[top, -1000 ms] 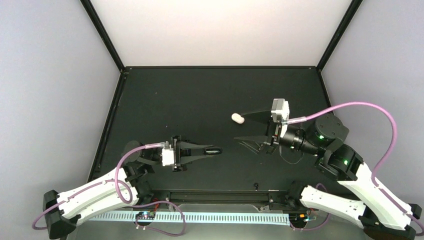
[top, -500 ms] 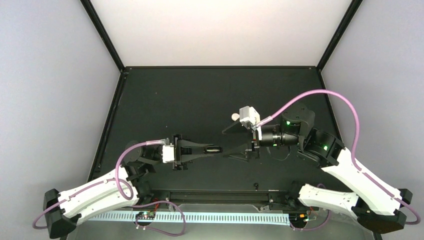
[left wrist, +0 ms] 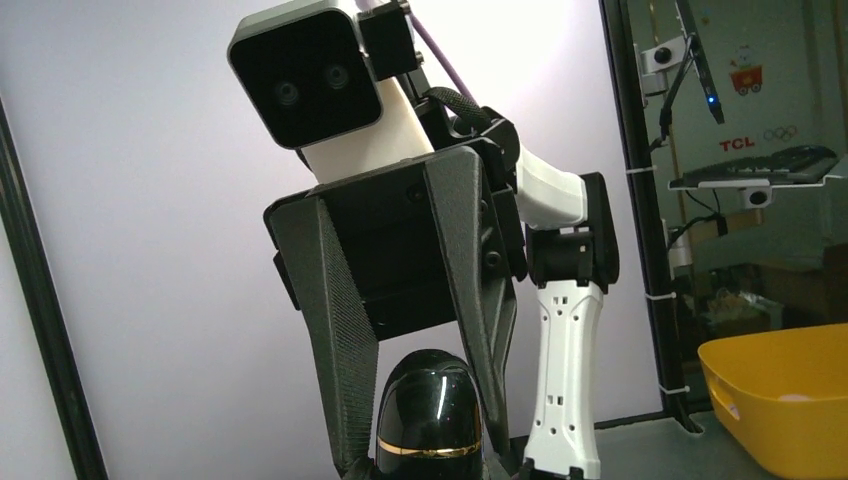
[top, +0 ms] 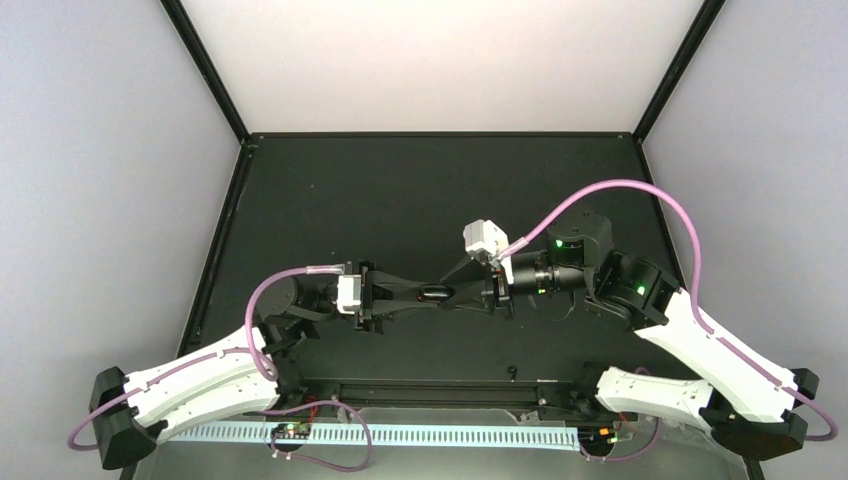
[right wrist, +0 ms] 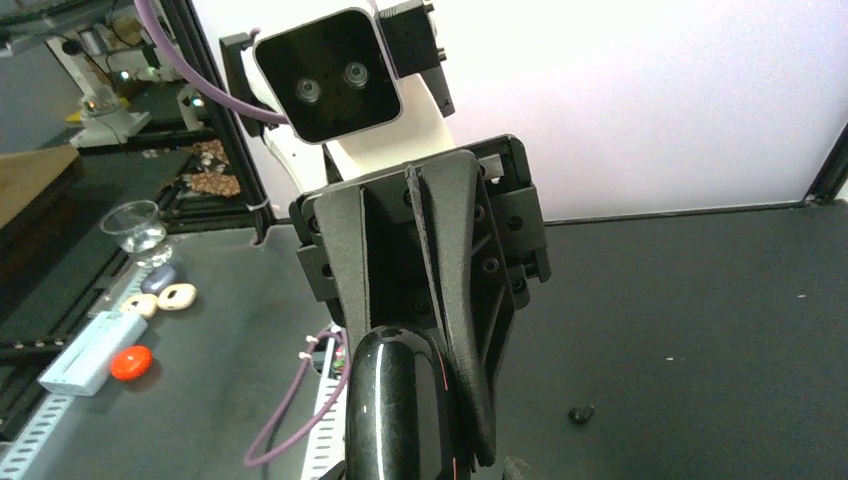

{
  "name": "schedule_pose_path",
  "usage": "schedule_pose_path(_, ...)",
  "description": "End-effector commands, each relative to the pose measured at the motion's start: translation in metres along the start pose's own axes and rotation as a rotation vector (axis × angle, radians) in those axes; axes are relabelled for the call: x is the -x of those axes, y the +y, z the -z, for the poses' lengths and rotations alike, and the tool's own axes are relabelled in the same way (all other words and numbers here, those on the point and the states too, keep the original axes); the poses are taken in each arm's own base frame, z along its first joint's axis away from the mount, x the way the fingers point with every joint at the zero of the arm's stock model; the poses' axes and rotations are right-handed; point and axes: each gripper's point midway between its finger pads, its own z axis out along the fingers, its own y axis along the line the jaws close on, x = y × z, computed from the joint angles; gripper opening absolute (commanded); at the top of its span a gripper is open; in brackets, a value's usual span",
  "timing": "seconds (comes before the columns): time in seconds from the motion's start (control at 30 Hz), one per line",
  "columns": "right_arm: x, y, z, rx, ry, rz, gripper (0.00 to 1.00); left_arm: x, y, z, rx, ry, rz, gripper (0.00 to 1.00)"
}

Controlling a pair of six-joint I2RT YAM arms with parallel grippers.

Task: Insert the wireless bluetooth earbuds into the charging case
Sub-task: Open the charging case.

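A glossy black puck with a thin gold band (top: 434, 294) hangs above the black mat between both arms. My left gripper (top: 424, 295) is shut on its left end. My right gripper (top: 450, 294) faces it from the right, jaws drawn in against the puck's other end. In the left wrist view the puck (left wrist: 430, 410) stands between the right gripper's ribbed fingers (left wrist: 335, 330). In the right wrist view the puck (right wrist: 395, 410) sits between the left gripper's fingers (right wrist: 450, 300). The puck looks like the charging case. A tiny dark bit (right wrist: 580, 412) lies on the mat, too small to tell whether it is one of the earbuds.
Black frame rails (top: 215, 240) edge the black mat (top: 400, 190), with pale walls behind. Outside the frame are a yellow bin (left wrist: 780, 400), a glass (right wrist: 135, 225), a red object (right wrist: 130, 362) and a pale box (right wrist: 80, 355).
My right arm swung left to the puck and its wide-open jaws closed in on it. The left gripper carried the puck slightly right. The right wrist camera now covers the white oval.
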Motion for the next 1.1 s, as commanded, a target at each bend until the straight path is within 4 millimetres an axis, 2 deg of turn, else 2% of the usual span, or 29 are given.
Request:
schedule_pose_path(0.0,0.004,-0.002,0.005,-0.043,0.003,0.024,0.34,0.028,0.001,-0.007,-0.012,-0.070,-0.008,0.02)
schedule_pose_path(0.2,0.005,-0.006,0.007,-0.080,-0.001,0.044,0.19,0.024,0.005,-0.009,0.000,-0.058,0.015,0.02)
schedule_pose_path(0.4,0.002,-0.011,0.007,-0.123,0.013,0.066,0.06,0.020,0.009,-0.012,0.016,-0.037,0.032,0.10)
schedule_pose_path(0.53,-0.001,-0.015,0.006,-0.164,0.032,0.095,0.03,0.015,0.012,-0.014,0.027,-0.016,0.051,0.16)
schedule_pose_path(0.73,-0.010,-0.021,0.005,-0.241,0.080,0.163,0.01,0.011,0.014,-0.017,0.028,0.007,0.082,0.17)
schedule_pose_path(1.07,-0.011,-0.027,0.010,-0.295,0.075,0.202,0.01,0.008,0.014,-0.017,0.023,0.018,0.106,0.19)
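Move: The charging case is already in the left fingers, its middle about 1 cm to the right of the left hand point and level with it. The same case sits between the right hand's still-open fingers, about 1 cm to that hand's left. On the table some 40 cm below, a small black piece lies about 14 cm to the right hand's right and 4 cm back. A black earbud lies roughly 17 cm to the left hand's left and 14 cm ahead. Closing first, the right fingers shut on the charging case and pinch it from the right side, while the left fingers keep their hold. The two hands carry it about 1 cm to the right, the left hand also easing some 1.5 cm forward. They roll in opposite senses about the left-right line: the right hand's forward side lifts some 10 degrees, the left's dips about 5, and the right fingers also swing slightly clockwise. ##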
